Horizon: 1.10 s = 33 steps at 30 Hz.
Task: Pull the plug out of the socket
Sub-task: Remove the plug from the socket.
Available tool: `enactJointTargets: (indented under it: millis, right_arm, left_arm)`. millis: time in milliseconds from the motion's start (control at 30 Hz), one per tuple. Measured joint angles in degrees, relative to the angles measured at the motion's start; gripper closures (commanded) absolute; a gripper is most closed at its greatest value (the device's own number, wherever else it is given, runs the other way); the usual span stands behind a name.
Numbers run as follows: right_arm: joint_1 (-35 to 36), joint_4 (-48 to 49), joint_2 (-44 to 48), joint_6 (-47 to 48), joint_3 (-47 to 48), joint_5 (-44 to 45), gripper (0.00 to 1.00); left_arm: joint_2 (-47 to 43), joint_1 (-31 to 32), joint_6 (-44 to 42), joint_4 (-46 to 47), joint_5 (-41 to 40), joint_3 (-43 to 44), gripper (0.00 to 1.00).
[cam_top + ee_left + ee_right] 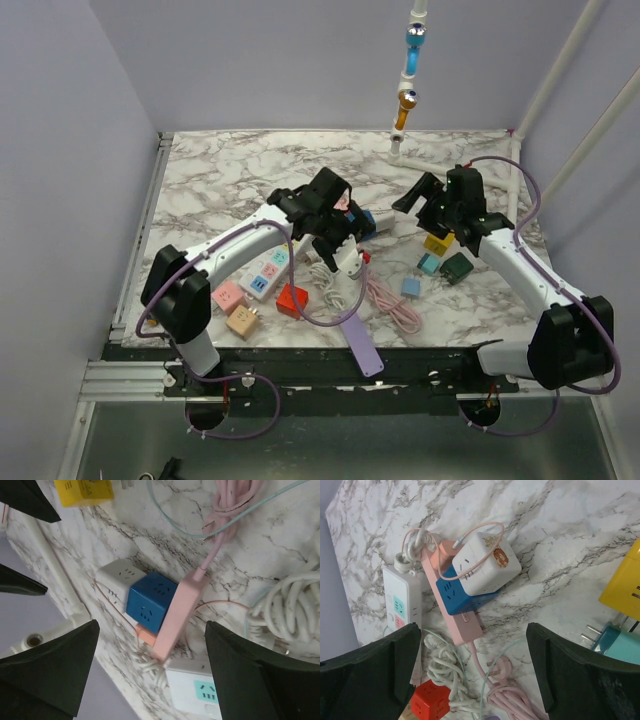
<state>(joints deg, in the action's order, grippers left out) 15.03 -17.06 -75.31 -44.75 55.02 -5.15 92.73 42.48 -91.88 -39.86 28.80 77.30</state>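
Observation:
A pink power strip lies on the marble table with a blue cube adapter plugged into it and a white cube plug stuck on the blue one. The same stack shows in the left wrist view: pink strip, blue cube, white cube. My left gripper is open and empty, hovering well above the strip. My right gripper is open and empty, above the table to the right of the stack. From the top, the left gripper covers most of the stack; the blue cube peeks out.
A white strip with teal sockets, a tangled white cord and a pink cord coil lie beside the stack. A red cube, yellow cube, dark green cube and purple strip are scattered around.

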Motion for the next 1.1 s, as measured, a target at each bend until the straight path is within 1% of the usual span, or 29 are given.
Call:
enactJointTargets:
  millis: [133, 233, 467, 567, 733, 800, 933, 1033, 1100]
  right_arm:
    - [-1.77, 0.04, 0.00, 0.00, -0.76, -1.29, 0.05]
    - [-3.13, 0.39, 0.02, 0.02, -0.76, -2.47, 0.05]
    - [-6.25, 0.70, 0.39, -0.02, -0.94, -4.81, 0.05]
    - [-6.93, 0.70, 0.96, -0.07, -1.18, -5.38, 0.05]
    - [-7.28, 0.74, 1.22, -0.28, -1.27, -6.43, 0.05]
    - [-7.28, 0.94, 1.27, -0.33, -1.60, -6.82, 0.05]
    - [-7.28, 1.09, 1.46, -0.68, -2.73, -7.34, 0.05]
    - [-7.28, 1.11, 1.51, -0.79, -3.30, -7.65, 0.05]
    - [-7.28, 1.11, 1.55, -0.85, -3.45, -7.72, 0.05]
  left_arm:
    - [7.56, 1.36, -7.17, -4.57, -1.46, 8.59, 0.14]
    - [11.54, 1.92, -10.62, -8.22, -2.67, 11.80, 0.12]
    - [16.41, 2.32, -18.21, -13.73, -6.91, 12.15, 0.12]
    - [18.34, 2.40, -19.80, -13.55, -7.85, 12.17, 0.11]
    - [20.83, 2.56, -21.51, -10.97, -8.46, 12.35, 0.12]
    - [22.14, 2.56, -21.88, -10.32, -8.57, 13.11, 0.14]
    - [24.11, 2.56, -22.62, -9.38, -9.20, 14.32, 0.24]
    - [25.38, 2.60, -23.21, -9.62, -10.34, 15.65, 0.35]
    - [26.77, 2.69, -23.06, -9.44, -11.21, 17.14, 0.45]
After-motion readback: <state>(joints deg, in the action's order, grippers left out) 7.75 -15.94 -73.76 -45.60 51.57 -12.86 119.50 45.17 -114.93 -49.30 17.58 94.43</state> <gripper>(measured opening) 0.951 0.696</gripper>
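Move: The pink strip's cable end lies about 5 cm ahead of the left hand, 4 cm to its right and some 14 cm below. About 6 cm farther out than that end and 2 cm to its right sits the blue block; the white cube is level with the block, 4 cm farther right. The pink plug lies about 7 cm back from the cable end and 3 cm to its right. From the right hand, the cable end is some 10 cm left, 2 cm back and 14 cm below. Down some 11 cm goes the left hand, easing forward about 5 cm and a little right, onto the cable end of the pink strip, while the wrist turns clockwise and tips the fingers some 20 degrees steeper. Late on, the fingers begin to close around that end, no grip visible yet. The open right hand drifts about 3 cm left, towards the strip, and hovers. ##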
